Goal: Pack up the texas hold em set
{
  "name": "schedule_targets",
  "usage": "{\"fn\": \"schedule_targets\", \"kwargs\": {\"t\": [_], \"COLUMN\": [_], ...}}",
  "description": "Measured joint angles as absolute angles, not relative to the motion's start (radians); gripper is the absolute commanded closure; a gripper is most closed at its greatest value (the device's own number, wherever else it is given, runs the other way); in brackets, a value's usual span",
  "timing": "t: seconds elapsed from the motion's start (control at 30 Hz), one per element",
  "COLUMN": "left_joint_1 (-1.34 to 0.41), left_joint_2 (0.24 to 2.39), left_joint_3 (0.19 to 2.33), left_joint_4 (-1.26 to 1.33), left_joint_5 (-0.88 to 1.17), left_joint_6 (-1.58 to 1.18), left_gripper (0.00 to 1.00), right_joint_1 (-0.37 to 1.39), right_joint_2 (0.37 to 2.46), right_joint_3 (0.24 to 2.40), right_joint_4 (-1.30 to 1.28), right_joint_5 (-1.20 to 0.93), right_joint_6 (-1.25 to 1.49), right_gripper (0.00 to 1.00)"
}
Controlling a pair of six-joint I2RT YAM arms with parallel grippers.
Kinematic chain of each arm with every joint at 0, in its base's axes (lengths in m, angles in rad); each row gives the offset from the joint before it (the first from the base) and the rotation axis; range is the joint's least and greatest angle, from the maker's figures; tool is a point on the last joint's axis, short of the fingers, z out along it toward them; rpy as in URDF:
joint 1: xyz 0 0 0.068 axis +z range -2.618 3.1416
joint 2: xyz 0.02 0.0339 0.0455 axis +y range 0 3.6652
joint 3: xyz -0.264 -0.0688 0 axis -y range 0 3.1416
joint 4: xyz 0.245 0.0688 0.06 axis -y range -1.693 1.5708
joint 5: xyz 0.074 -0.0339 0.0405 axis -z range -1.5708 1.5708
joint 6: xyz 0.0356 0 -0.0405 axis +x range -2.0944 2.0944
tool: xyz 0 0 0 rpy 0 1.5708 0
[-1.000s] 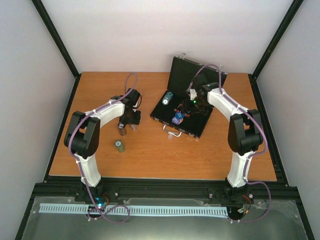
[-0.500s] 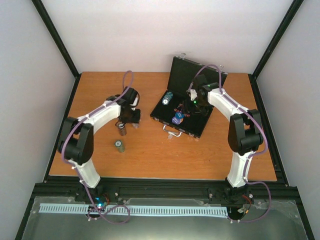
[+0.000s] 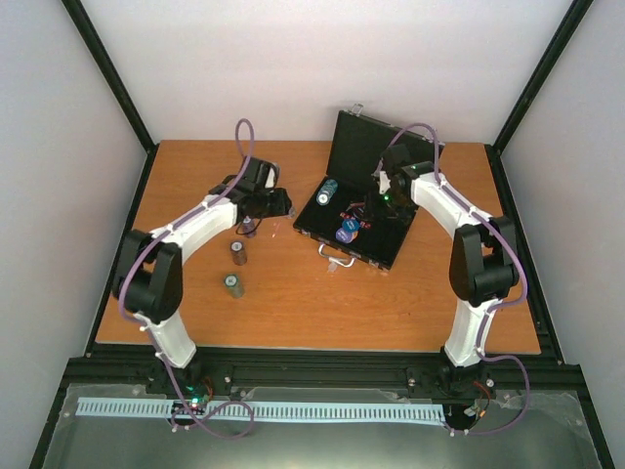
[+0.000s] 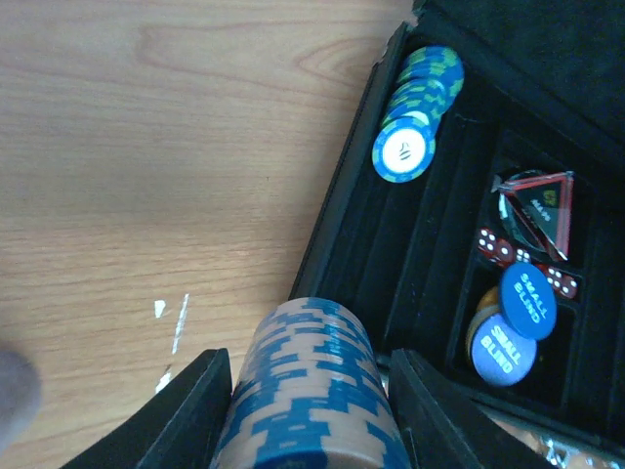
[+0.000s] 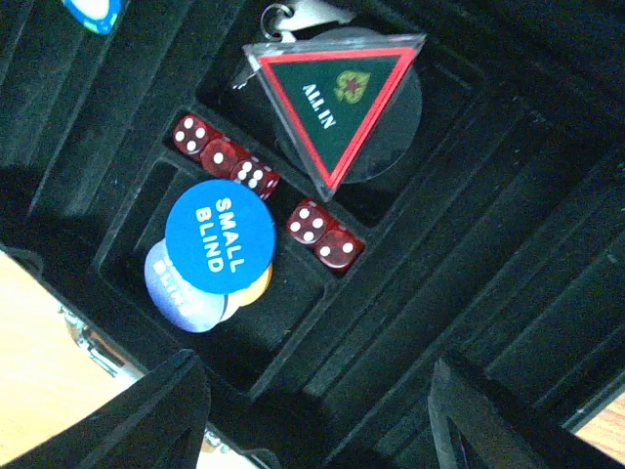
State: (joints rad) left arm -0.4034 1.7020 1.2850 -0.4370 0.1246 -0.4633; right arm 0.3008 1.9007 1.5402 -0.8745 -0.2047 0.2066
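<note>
The black case [image 3: 386,244] lies open on the table, its lid [image 3: 366,139] standing up. In its tray [image 4: 410,274] lie a blue-green chip stack [image 4: 418,109], a red-black triangle [image 5: 337,93], red dice [image 5: 225,156], blue "small blind" discs [image 5: 220,237] and an orange disc [image 5: 258,281] under them. My left gripper [image 4: 308,371] is shut on a tan-and-blue chip stack [image 4: 312,401], just left of the case's edge. My right gripper [image 5: 327,420] hovers open over the tray's ribbed slots, holding nothing. Three more chip stacks [image 3: 237,253] [image 3: 232,284] stand on the table.
The wooden table [image 3: 293,313] is framed by a black rail [image 3: 312,362] and white walls. The case's silver handle [image 3: 340,259] sticks out toward the near edge. Both arm bases are bolted at the near edge.
My left gripper has closed on a chip stack, lifted it off the table and swung back and right toward the case. The right gripper has edged slightly right over the case.
</note>
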Motion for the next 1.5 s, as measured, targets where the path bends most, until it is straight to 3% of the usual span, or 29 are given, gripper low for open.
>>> {"fn": "schedule_targets", "kwargs": {"t": [0.87,1.43,1.5], "left_joint_1": [-0.49,-0.513,-0.513], "left_joint_2": [2.073,2.077,2.058], "left_joint_3": [1.517,1.457,1.426], "left_joint_4": [-0.303,-0.223,-0.209], "left_joint_5": [0.1,0.043,0.043], "left_joint_6": [-0.68,-0.68,-0.673], "left_gripper": [0.99,0.99,0.94], "right_joint_1": [0.257,0.256,0.256], "right_joint_2": [1.971,1.972,1.972], "right_joint_3": [1.576,1.53,1.53], "right_joint_4": [-0.84,-0.81,-0.81], "right_joint_5": [-0.168,-0.184,-0.188], "right_joint_6": [0.205,0.205,0.206], "right_gripper": [0.37,0.36,0.36]}}
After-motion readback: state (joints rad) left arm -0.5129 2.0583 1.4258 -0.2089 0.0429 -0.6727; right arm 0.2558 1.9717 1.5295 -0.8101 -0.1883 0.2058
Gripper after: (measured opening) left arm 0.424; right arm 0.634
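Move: The front part of the case's leftmost slot, where I'm taking the blue-and-white chip stack held in my left hand, is about 7 cm to the right, 4 cm ahead and some 11 cm down. The blue-green chips already in that slot lie roughly 10 cm ahead and 10 cm right of this hand, the small blind chips about level with it and 15 cm right. From my empty right hand the slot place is some 16 cm left and 2 cm ahead. Keeping my grip on the chip stack, I swing my left hand about 7 cm right and 5 cm forward, dipping, lifting a little over the case's left rim, then sinking to end about 8 cm lower at the leftmost slot, just in front of the chips there. My open right hand eases a few centimetres forward, right and down over the case, holding nothing. ##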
